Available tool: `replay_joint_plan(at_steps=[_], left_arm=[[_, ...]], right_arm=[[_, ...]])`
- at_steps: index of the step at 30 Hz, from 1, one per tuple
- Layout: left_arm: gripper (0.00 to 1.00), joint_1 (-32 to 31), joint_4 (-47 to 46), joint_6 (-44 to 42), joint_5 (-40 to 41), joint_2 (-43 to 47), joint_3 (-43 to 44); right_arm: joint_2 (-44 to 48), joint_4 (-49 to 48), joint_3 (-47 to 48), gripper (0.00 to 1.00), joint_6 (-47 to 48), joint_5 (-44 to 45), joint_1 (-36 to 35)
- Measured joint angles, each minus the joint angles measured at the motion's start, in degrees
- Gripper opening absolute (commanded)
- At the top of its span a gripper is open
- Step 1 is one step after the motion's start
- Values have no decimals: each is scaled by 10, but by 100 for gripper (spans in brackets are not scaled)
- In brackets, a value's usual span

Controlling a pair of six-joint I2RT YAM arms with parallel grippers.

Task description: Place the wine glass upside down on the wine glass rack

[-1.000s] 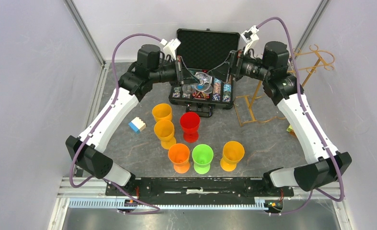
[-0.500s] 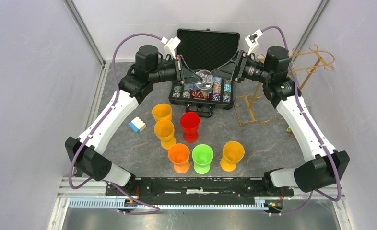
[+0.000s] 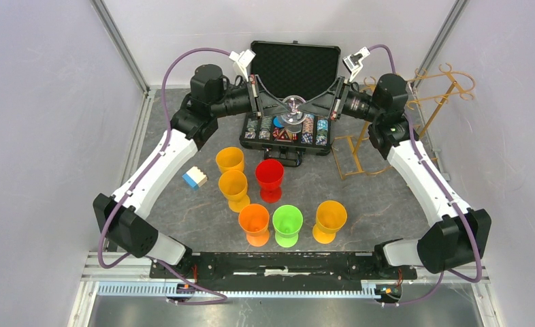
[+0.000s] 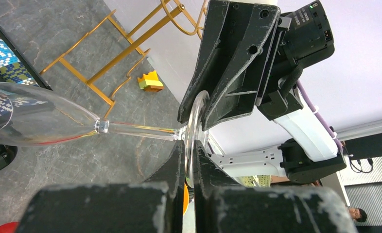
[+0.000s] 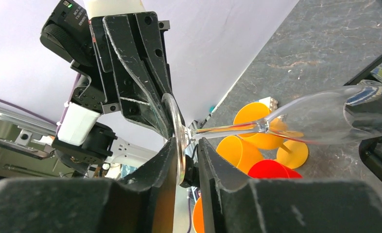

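The clear wine glass (image 3: 293, 114) hangs in the air over the open black case, its stem roughly upright and its bowl (image 4: 33, 116) pointing down at the case. My left gripper (image 4: 191, 145) is shut on the rim of the glass foot. My right gripper (image 5: 185, 141) comes from the opposite side and straddles the same foot. One of its fingers (image 5: 167, 155) touches the disc, and a narrow gap shows at the other. The gold wire wine glass rack (image 3: 428, 95) stands at the back right, behind the right arm.
A black case of poker chips (image 3: 295, 68) lies open under the glass. Several coloured plastic goblets stand in front of it, among them red (image 3: 269, 174) and green (image 3: 287, 221). A blue-and-white block (image 3: 195, 177) lies at the left. A yellow-green block (image 4: 149, 81) lies by the rack base.
My right gripper turned at the glass foot and its jaws narrowed from wide open. The left arm lifted and turned the glass slightly.
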State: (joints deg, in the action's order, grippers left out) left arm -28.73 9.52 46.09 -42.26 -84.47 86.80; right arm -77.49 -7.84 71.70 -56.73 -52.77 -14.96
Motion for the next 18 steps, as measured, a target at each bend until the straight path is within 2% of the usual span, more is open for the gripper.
replay_joint_plan(at_steps=[2,6,7,10,11,13,18], left_arm=[[3,0,-4,2,-2,-1,0],[9,0,-7,5,-4,-3,0],[17,0,-7,5,-5,-4,0],[49,0,-10,8,-6,-4,0],[56,0,-11,7,-6,-4,0],[66,0,-12,9,-3,-4,0],[79,0,-10,9,8,-4,0]], right_arm=[[0,-8,-1,20,-5,-2,0],[0,-19,-2,0,-12,-9,0],[0,-20,-2,0,-14,-10,0],[0,-20,-3,0,-16,-13,0],[0,-20,-4,0,-16,-14,0],[0,-20,-5,0,-16,-15,0],[0,-19,-6,0,-9,-17,0]])
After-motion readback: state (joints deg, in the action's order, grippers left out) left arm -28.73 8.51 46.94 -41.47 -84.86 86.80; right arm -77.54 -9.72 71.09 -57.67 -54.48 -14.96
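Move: The wine glass hangs bowl down, and both hands are at its foot. The foot's middle is about 2 cm left of the right hand and level with it, and about 2 cm right of the left hand, whose shut fingers hold its near edge. From the right hand, the rack stands about 25 cm right, 2 cm ahead and some 22 cm lower. The chip case lies about 10 cm ahead, 3 cm left; the red cup 9 cm back, 8 cm left, both roughly 35 cm below. Almost in place, drifting back only about half a centimetre, the right hand shuts its partly closed fingers and pinches its side of the wine glass's foot. Only then does the left hand open to roughly three quarters, letting go of the opposite edge and staying put with its fingers spread either side of the foot; neither wrist turns noticeably. ##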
